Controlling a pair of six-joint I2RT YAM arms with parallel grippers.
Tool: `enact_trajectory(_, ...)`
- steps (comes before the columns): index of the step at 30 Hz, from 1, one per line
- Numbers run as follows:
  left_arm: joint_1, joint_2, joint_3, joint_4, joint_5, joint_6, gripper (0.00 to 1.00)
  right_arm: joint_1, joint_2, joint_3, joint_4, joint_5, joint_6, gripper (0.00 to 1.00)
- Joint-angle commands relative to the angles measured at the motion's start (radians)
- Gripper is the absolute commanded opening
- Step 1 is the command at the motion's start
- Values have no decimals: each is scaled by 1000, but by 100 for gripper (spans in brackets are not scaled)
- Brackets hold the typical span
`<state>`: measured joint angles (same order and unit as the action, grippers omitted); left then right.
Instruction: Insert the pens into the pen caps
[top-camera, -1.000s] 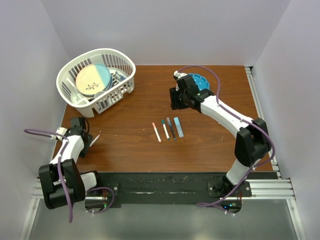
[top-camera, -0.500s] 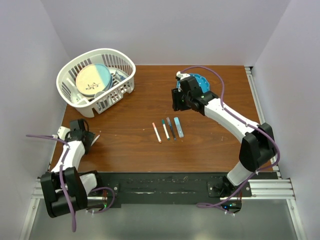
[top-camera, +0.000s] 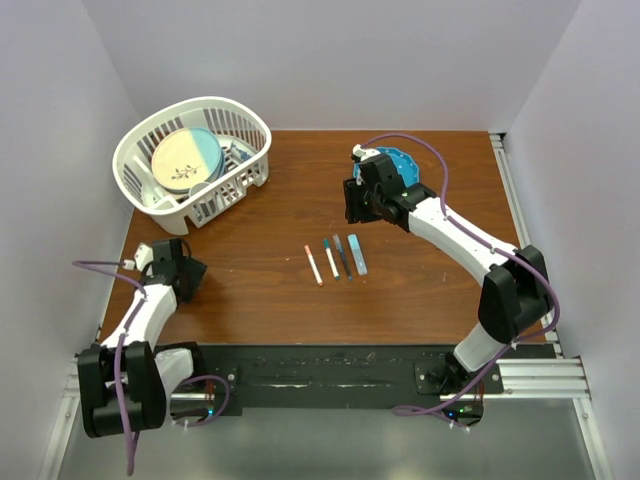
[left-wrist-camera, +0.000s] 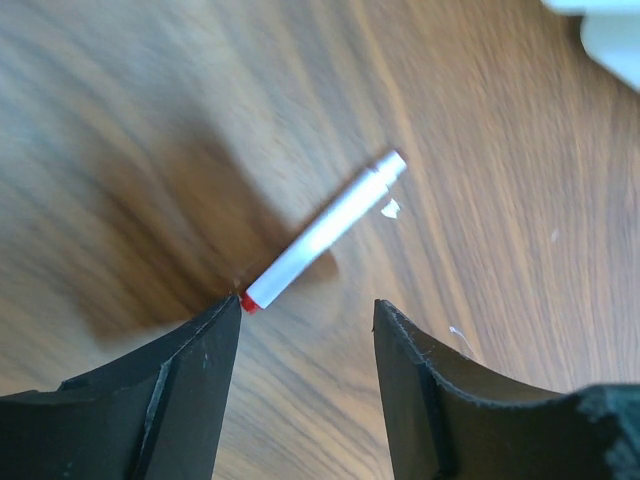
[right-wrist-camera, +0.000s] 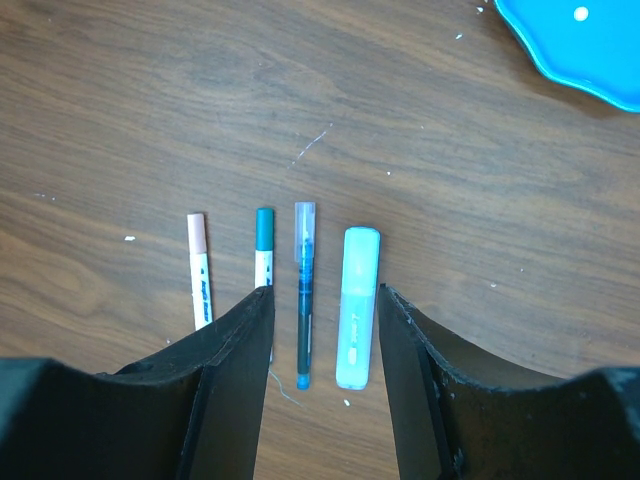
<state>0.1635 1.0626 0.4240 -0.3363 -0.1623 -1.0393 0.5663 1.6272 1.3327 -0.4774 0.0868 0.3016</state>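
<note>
In the left wrist view a white pen (left-wrist-camera: 322, 228) with a red end lies slanted on the wood. My left gripper (left-wrist-camera: 308, 312) is open, and the pen's red end touches the tip of the left finger (left-wrist-camera: 190, 380). From above, that gripper (top-camera: 186, 275) covers the pen. Four pens lie side by side mid-table: a pink-ended one (right-wrist-camera: 200, 272), a teal-ended one (right-wrist-camera: 264, 240), a dark blue one (right-wrist-camera: 304, 295) and a thick light blue one (right-wrist-camera: 358, 308). My right gripper (right-wrist-camera: 325, 292) hangs open above them, holding nothing. No loose pen caps are in view.
A white slatted basket (top-camera: 240, 185) holding round plates stands at the back left. A blue plate (top-camera: 402, 163) lies at the back, just behind the right gripper (top-camera: 358, 205). Side walls close in the table on both sides.
My left gripper has moved right over the lone pen, which it now covers in the top view, and its jaws have narrowed a little. The right arm shifted slightly right, then stayed still.
</note>
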Motion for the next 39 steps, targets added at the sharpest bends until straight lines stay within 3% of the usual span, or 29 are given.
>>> enact_trajectory(1, -71, 42, 12, -61, -8, -21, 61, -2, -47, 2, 22, 17, -16, 50)
enact_trajectory(15, -79, 117, 123, -89, -218, 76, 57, -3, -64, 6, 17, 39, -30, 50)
enact_trajectory(26, -79, 218, 194, -49, -233, 206, 43, -3, -63, 11, 8, 56, -36, 50)
enact_trajectory(39, -88, 287, 173, 10, -218, 309, 37, -3, -69, 13, 11, 62, -30, 49)
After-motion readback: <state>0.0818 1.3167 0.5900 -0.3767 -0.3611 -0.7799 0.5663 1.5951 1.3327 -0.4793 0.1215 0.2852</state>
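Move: The uncapped white pen lies just beyond the left fingertips, its middle about 3 cm ahead, 1 cm left and 2 cm below. The white basket's middle is some 30 cm straight ahead of that hand; the nearest capped pen, orange-ended, about 29 cm right and 6 cm ahead. From the right hand, the uncapped pen is roughly 41 cm left, 15 cm back and 15 cm below. Left fingers go right 1.5 cm, then left about 3.5 cm, tilting some 20 degrees and narrowing over the pen. ##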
